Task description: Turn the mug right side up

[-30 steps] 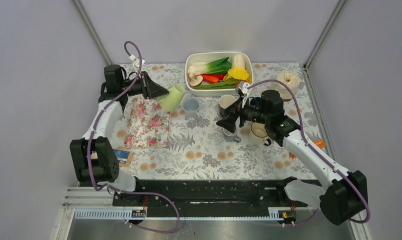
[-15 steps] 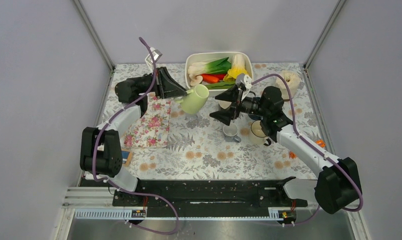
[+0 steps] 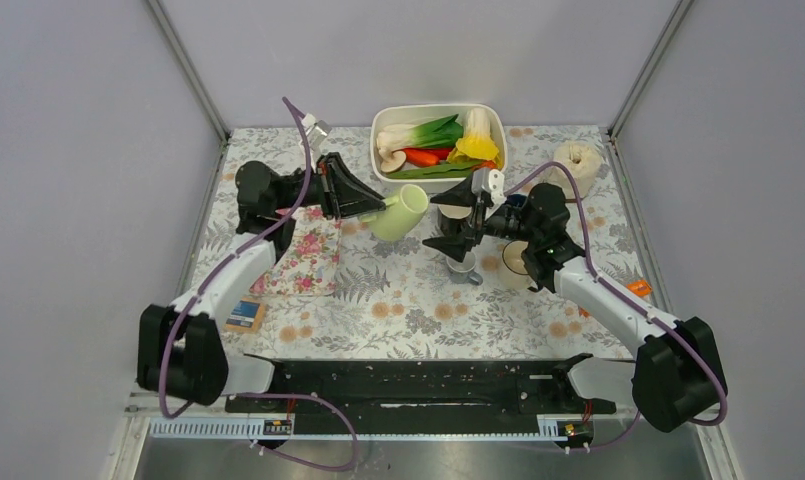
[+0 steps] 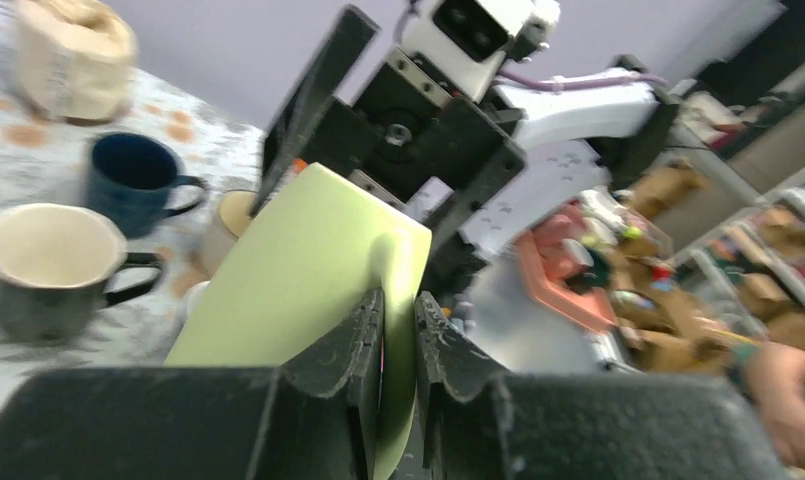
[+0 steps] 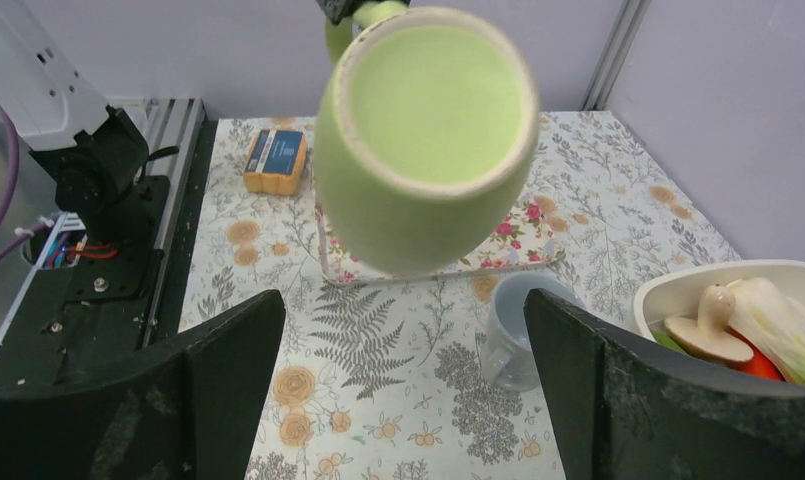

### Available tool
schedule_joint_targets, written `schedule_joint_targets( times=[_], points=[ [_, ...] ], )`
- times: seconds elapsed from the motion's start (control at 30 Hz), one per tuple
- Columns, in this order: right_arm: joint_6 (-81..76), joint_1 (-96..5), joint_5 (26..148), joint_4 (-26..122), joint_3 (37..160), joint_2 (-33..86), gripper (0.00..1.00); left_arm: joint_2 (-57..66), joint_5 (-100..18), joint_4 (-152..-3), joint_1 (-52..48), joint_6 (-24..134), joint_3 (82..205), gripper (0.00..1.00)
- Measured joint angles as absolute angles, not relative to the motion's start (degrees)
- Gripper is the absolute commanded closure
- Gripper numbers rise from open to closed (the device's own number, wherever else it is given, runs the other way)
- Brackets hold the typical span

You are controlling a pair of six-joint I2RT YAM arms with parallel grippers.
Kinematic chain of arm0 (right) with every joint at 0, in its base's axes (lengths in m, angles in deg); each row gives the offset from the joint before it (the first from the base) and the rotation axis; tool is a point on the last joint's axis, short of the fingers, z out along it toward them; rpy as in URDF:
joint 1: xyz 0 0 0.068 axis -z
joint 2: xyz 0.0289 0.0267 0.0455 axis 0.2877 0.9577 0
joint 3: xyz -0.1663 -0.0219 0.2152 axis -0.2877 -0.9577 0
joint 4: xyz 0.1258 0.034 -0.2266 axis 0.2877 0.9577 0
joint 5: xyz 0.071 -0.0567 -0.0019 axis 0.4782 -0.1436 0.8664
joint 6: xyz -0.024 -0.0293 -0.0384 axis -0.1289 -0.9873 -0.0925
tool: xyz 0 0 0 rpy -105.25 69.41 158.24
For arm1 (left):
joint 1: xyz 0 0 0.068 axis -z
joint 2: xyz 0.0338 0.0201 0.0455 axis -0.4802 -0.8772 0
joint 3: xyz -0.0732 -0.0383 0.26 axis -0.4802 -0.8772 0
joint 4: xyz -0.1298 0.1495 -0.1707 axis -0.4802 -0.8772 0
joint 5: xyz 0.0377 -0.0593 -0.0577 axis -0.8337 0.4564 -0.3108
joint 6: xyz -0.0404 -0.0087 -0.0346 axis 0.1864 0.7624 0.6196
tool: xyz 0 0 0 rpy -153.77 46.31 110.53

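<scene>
The light green mug [image 3: 405, 211] hangs tilted in the air over the table's middle, in front of the white tub. My left gripper [image 3: 376, 206] is shut on its handle; in the left wrist view the fingers [image 4: 356, 335] pinch a thin green part of the mug [image 4: 298, 270]. My right gripper [image 3: 448, 220] is open and empty just right of the mug. In the right wrist view the mug's [image 5: 428, 130] round end faces the camera, above and between the spread jaws of the right gripper [image 5: 403, 300].
A white tub [image 3: 380, 130] of vegetables stands at the back. A floral cloth [image 3: 300, 255] lies left. A pale blue cup [image 5: 523, 335], a grey mug [image 3: 465, 268], a dark blue mug [image 4: 138, 180], a tan mug [image 3: 518, 262] and an orange box [image 5: 275, 160] are around.
My left arm has carried the green mug from the left side to the middle, toward the right gripper. My right gripper has risen slightly and stays open.
</scene>
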State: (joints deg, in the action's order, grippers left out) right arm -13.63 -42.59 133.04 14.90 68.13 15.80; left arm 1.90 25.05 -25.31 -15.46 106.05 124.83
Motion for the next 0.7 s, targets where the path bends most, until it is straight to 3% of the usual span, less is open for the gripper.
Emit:
schedule_joint_targets(
  times=[0.1,0.2,0.47,0.7],
  points=[
    [-16.4,-42.6,133.8,17.7,68.1,15.3,0.0,7.7,19.5,-43.7,-14.3,89.1,125.2,1.0],
    [-19.1,-42.6,135.0,20.9,68.1,14.4,0.01,9.5,17.8,-52.2,-13.2,80.9,125.7,1.0],
    [-28.3,-43.0,137.3,33.1,69.8,11.7,0.0,9.0,16.0,-68.8,-10.2,67.7,125.7,1.0],
    [-40.7,-46.0,133.3,46.9,72.6,11.6,0.0,8.9,15.3,-74.6,-7.5,63.0,125.7,1.0]
  ],
)
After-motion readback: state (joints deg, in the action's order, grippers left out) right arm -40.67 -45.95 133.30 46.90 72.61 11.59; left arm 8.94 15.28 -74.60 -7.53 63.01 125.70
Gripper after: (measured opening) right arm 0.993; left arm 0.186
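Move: The left gripper holds the green mug by its handle, the body about 5 cm right and 3 cm lower; it goes to the gap between the right fingers, some 13 cm right and 7 cm below. The light blue mug stands roughly 12 cm ahead and 24 cm below. From the right hand the green mug is about 8 cm left and 4 cm above; the black mug is 12 cm ahead, 7 cm right, and the grey cup level with it, 9 cm right, both some 18 cm below. Lower the left gripper about 6.5 cm, easing it right and slightly back towards the open right gripper, its fingers tipping down and keeping their pinch on the green mug's handle. Meanwhile sink the right gripper some 4 cm and draw it back 3 cm, tilting its left-pointing fingers down about 15 degrees and leaving them wide open in front of the mug's mouth, without closing on it. ##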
